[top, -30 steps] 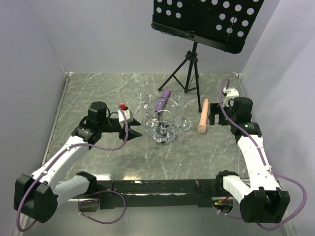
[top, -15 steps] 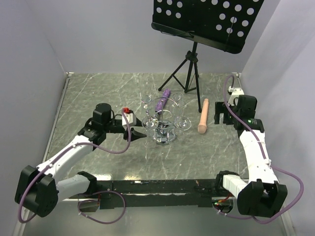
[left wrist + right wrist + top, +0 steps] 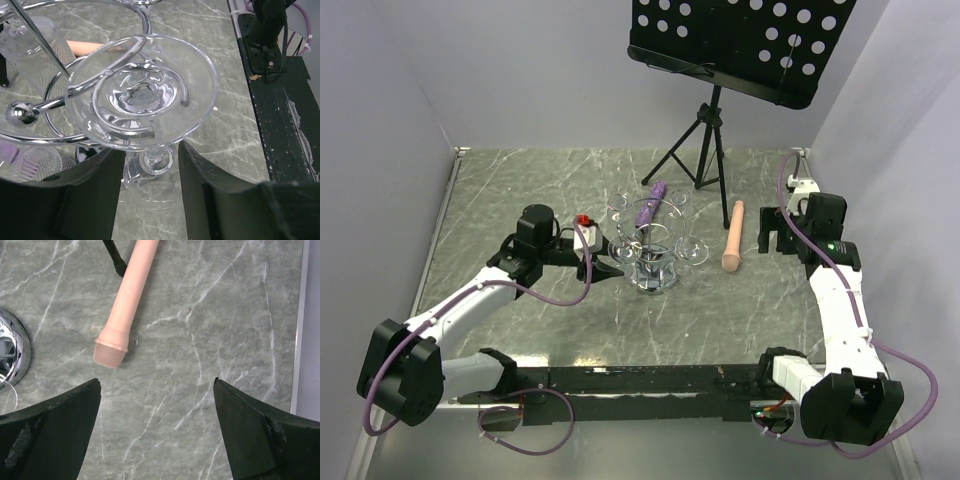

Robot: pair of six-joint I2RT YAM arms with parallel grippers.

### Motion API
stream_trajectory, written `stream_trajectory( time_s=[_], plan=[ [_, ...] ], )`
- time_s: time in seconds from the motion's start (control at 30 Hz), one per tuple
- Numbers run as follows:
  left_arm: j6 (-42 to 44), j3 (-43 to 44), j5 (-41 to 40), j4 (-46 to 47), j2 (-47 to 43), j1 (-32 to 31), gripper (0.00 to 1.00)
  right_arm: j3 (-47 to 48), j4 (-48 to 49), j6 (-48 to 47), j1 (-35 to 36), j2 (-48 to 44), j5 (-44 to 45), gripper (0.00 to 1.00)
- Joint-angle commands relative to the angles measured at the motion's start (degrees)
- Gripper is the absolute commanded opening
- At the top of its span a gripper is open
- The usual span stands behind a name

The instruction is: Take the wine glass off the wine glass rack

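Observation:
The chrome wine glass rack [image 3: 652, 278] stands mid-table with clear wine glasses hanging upside down from its wire loops [image 3: 47, 102]. My left gripper [image 3: 605, 268] is half open and closing at the rack's left side. In the left wrist view its jaws [image 3: 150, 157] straddle the stem of one hanging wine glass [image 3: 145, 95], [image 3: 622, 248], whose round foot rests on a loop above the fingers. I cannot tell whether the fingers touch the glass. My right gripper [image 3: 772, 232] is open and empty over bare table [image 3: 156, 390], to the right of the rack.
A pink microphone [image 3: 732, 238] [image 3: 127, 300] lies between the rack and my right gripper. A purple ribbed object [image 3: 648, 205] lies behind the rack. A black tripod music stand [image 3: 705, 140] stands at the back. The rack's disc base shows in the right wrist view [image 3: 12, 352].
My left gripper has moved right, up to the rack, and its jaws now sit around a hanging glass. The right arm shifted slightly right and then stayed put.

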Motion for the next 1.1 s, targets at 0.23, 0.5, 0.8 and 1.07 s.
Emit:
stream_trajectory(
  time_s=[0.23, 0.5, 0.8, 1.07],
  plan=[
    [-2.59, -0.94, 1.67, 6.75, 0.39, -1.40, 0.47, 2.89, -1.91, -0.48, -1.15, -0.25, -0.67, 1.00],
    [-3.01, -0.85, 1.93, 7.80, 1.62, -1.84, 0.38, 2.89, -3.05, -0.66, -1.16, 0.45, -0.59, 1.00],
    [-3.72, -1.11, 1.66, 8.86, 2.15, -1.84, 0.29, 3.33, -3.41, -0.83, -1.16, 0.72, -0.50, 1.00],
    [-2.93, -0.32, 1.05, 6.93, 2.85, -1.84, 0.10, 3.77, -3.05, -0.75, -1.16, 1.33, -0.76, 1.00]
  ],
)
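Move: The near-left wine glass, hanging on the rack, has its stem only some 1 to 2 cm beyond the left fingertips, to the hand's right and level with it fore and aft; the glass's middle is about 2 cm lower. From this hand the rack's centre is about 5 cm ahead and 8 cm right, the far-left glass about 10 cm ahead and 1 cm right, and the near-right glass straight to the right, some 15 cm. From the right hand, the wanted glass lies roughly 33 cm left and 7 cm back, about 1 cm below. With its fingers still pointing to the robot's right and reaching in under the glass's wide top, the left hand eases about 1 cm farther right, towards the stem, its height and attitude almost unchanged. The already half-open fingers narrow slowly at first, then close quickly to a small gap around the stem as the hand all but stops and settles slightly, and the pads seem to begin pinching the stem at the end. ##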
